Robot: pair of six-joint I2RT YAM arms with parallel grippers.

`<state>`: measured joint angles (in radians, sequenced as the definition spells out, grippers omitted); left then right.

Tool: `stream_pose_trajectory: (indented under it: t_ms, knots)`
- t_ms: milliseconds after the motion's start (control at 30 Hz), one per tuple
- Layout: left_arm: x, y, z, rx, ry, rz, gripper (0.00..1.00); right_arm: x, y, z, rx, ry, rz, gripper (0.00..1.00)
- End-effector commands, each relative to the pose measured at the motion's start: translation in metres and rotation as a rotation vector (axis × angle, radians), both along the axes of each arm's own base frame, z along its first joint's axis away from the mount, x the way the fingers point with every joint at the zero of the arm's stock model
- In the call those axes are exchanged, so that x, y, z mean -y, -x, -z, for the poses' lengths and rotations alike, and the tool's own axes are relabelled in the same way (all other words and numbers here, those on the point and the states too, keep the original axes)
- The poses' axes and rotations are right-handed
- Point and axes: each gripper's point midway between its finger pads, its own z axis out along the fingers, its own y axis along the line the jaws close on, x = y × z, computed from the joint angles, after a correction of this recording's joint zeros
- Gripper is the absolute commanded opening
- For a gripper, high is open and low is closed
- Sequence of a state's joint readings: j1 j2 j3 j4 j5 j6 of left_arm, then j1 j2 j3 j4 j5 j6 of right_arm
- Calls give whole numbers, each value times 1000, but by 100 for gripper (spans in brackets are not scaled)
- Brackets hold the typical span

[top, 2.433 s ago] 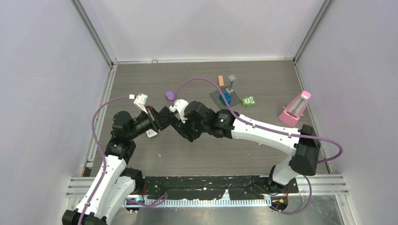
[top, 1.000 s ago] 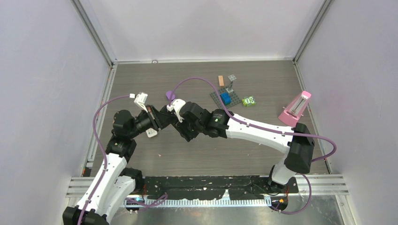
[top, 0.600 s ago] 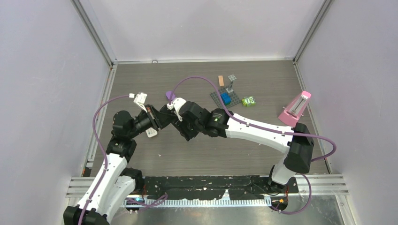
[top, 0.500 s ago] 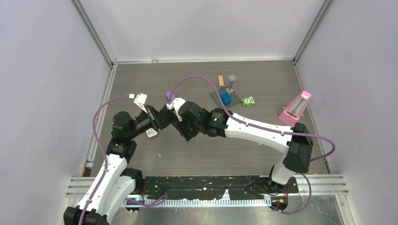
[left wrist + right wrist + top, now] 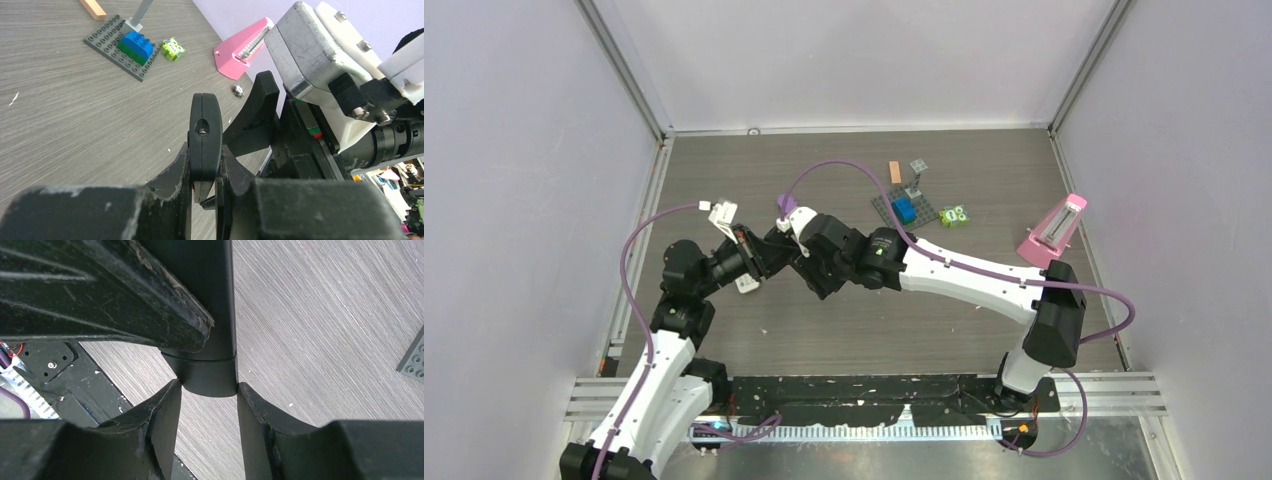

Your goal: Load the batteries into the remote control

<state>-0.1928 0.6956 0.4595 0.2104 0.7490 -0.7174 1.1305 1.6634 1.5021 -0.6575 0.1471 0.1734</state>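
Observation:
The black remote control (image 5: 205,130) is held edge-on above the table, with my left gripper (image 5: 205,161) shut on its flat sides. My right gripper (image 5: 208,390) meets it from the other side, its two fingertips pressed against the narrow rounded end of the remote control (image 5: 210,376). In the top view both grippers, left (image 5: 774,252) and right (image 5: 802,264), meet left of the table's middle, and the remote is mostly hidden between them. One small dark battery (image 5: 237,90) with a silvery end lies on the table near the pink metronome.
A grey brick plate (image 5: 902,210) with a blue block, a green block (image 5: 954,215) and an orange piece (image 5: 895,172) lie at the back. The pink metronome (image 5: 1054,232) stands at right. A purple item (image 5: 786,203) and a small white part (image 5: 746,284) lie close to the grippers.
The right arm has crept slightly left toward the left gripper. Both grips on the remote look the same as before.

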Motion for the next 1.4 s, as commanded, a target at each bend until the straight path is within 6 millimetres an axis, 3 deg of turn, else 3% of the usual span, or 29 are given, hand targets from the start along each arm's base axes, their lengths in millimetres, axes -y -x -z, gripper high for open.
stream_pose_trajectory:
  t_ms: [0, 500, 733, 933, 1133, 1167, 1267, 1367]
  knots:
    - [14, 28, -11, -4, 47, 158, 0, -27, -32, -50, 105, -184, 106, 48]
    - [18, 27, -1, -39, 39, 170, 0, -29, -41, -77, 144, -313, 167, 52]
    - [16, 21, -2, -54, 43, 129, 0, -30, -43, -74, 136, -303, 170, 57]
    - [0, -1, 1, -89, 20, -42, 0, -14, -40, -73, 135, -297, 183, 73]
    - [-20, -18, -4, -129, 28, -191, 0, 17, -24, -74, 114, -318, 154, 85]
    - [-21, -20, -8, -133, 33, -204, 0, 23, -21, -85, 117, -351, 148, 88]
    - [-24, -23, -12, -177, 56, -234, 0, 35, -17, -91, 96, -419, 158, 92]
    - [-24, -28, -18, -249, 122, -261, 0, 50, -25, -104, 62, -530, 244, 94]
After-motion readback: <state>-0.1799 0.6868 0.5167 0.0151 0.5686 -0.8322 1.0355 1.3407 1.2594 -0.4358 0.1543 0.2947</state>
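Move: The remote control's lower, battery-cover end is right at the right hand's fingertips, its tip between them. From that hand the white remote lies on the table some 13 cm left, level with it, and the purple toy about 15 cm ahead and 6 cm left, both roughly 18 cm below. From the left hand, which holds the remote higher up, the cover end is about 3 cm back, 3 cm right and 6 cm below. Right fingers spread off the cover end, the hand retreating about 6 cm up and 4 right; left keeps hold. ##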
